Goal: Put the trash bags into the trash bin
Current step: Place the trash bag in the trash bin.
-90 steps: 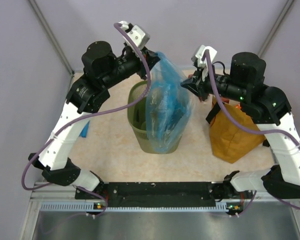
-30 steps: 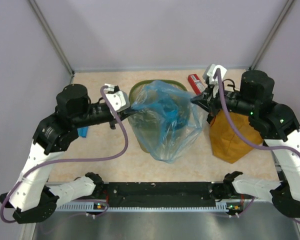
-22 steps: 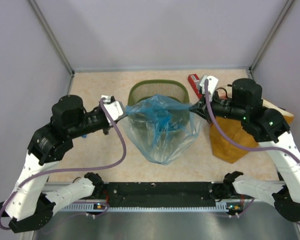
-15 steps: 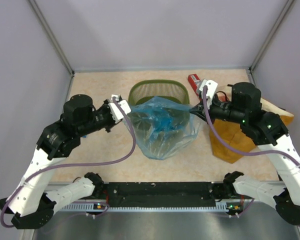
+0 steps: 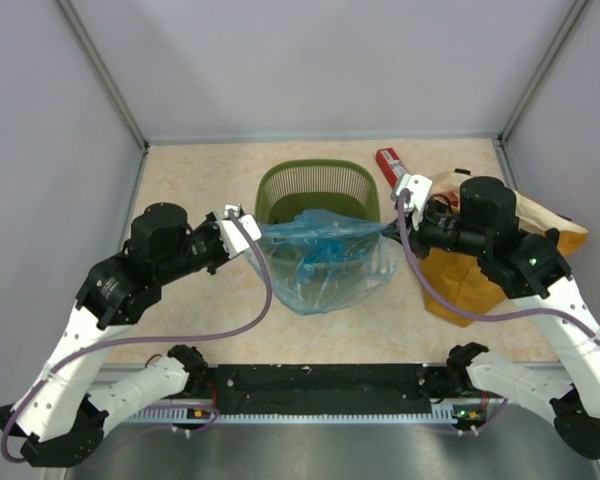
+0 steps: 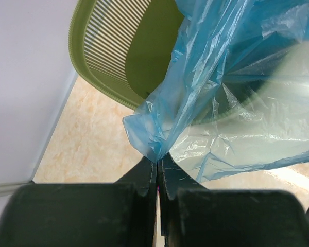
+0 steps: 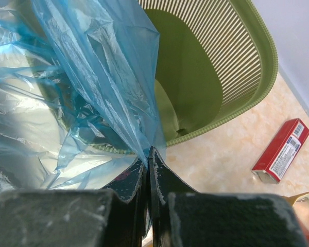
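Observation:
A big crinkly light-blue trash bag (image 5: 325,262) is stretched between both grippers over the near side of the olive-green mesh trash bin (image 5: 317,186). My left gripper (image 5: 248,232) is shut on the bag's left edge (image 6: 153,131). My right gripper (image 5: 388,231) is shut on its right edge (image 7: 129,110). The bag's mouth lies across the bin's near rim, and the sack hangs in front of the bin down to the table. The bin's far rim and inside (image 7: 195,77) stay in view behind the film; its near rim (image 6: 105,77) shows beside the bag.
A mustard-orange sack (image 5: 465,275) stands right of the bin, under the right arm. A flat red box (image 5: 389,165) lies behind it on the table, also the red box (image 7: 281,150) in the right wrist view. Grey walls enclose the table on three sides.
Both grippers have lowered and come toward the near edge with the bag. The bag, held high and upright three seconds ago, now hangs low and spread wide in front of the bin.

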Controlling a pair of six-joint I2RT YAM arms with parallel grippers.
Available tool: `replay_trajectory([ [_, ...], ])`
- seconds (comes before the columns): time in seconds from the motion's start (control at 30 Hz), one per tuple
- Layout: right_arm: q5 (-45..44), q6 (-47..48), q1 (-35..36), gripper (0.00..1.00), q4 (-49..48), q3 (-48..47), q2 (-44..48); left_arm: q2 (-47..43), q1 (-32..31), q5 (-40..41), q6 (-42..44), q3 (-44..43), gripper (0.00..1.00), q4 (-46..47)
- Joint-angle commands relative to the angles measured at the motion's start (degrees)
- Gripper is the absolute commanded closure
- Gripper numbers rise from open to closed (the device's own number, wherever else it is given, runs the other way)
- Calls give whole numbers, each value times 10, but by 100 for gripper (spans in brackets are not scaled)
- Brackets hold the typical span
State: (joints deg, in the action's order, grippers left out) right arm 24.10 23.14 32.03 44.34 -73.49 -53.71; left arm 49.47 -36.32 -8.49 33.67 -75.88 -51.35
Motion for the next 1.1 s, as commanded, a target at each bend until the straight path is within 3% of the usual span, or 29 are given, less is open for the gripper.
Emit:
replay_trajectory([
  [0.0,9,13,-8,100,-21,6,14,-13,2,1,11,23,100,15],
  [0.23,44,2,-9,100,-20,-2,1,-10,3,-56,23,40,100,21],
  [0.47,46,0,-7,100,-18,4,-10,-10,1,-53,26,49,100,22],
  [0.57,48,0,-8,100,-17,7,-13,-12,1,-57,22,53,89,22],
  [0.73,51,1,-8,82,-13,11,-14,-12,0,-68,19,57,62,22],
  [0.87,52,4,-8,71,-6,11,-15,-12,-2,-73,18,52,51,20],
  [1.07,50,21,-7,41,22,-5,-13,-15,-1,-79,25,42,46,4],
])
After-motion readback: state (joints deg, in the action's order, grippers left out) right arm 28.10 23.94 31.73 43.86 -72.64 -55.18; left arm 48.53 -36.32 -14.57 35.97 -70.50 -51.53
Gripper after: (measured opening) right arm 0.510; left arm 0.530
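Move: Both shut grippers hold the trash bag stretched between them above the trash bin. The bin's middle is about 12 cm to the right of the left hand, some 4 cm farther out and 18 cm lower. From the right hand it lies about 13 cm to the left, 4 cm out and 17 cm down. The red box is roughly 24 cm ahead of the right hand, 5 cm right and 30 cm down; the tan bag is 23 cm to its right, 5 cm ahead and 20 cm below. Lower the left gripper about 3.5 cm with its pinched end of the trash bag, easing slightly back and to the right, then stop and open the fingers about halfway. Keep the right gripper almost where it is over the bin's right side, and a moment after the left, open it about halfway too, so both ends of the bag are unpinched. ##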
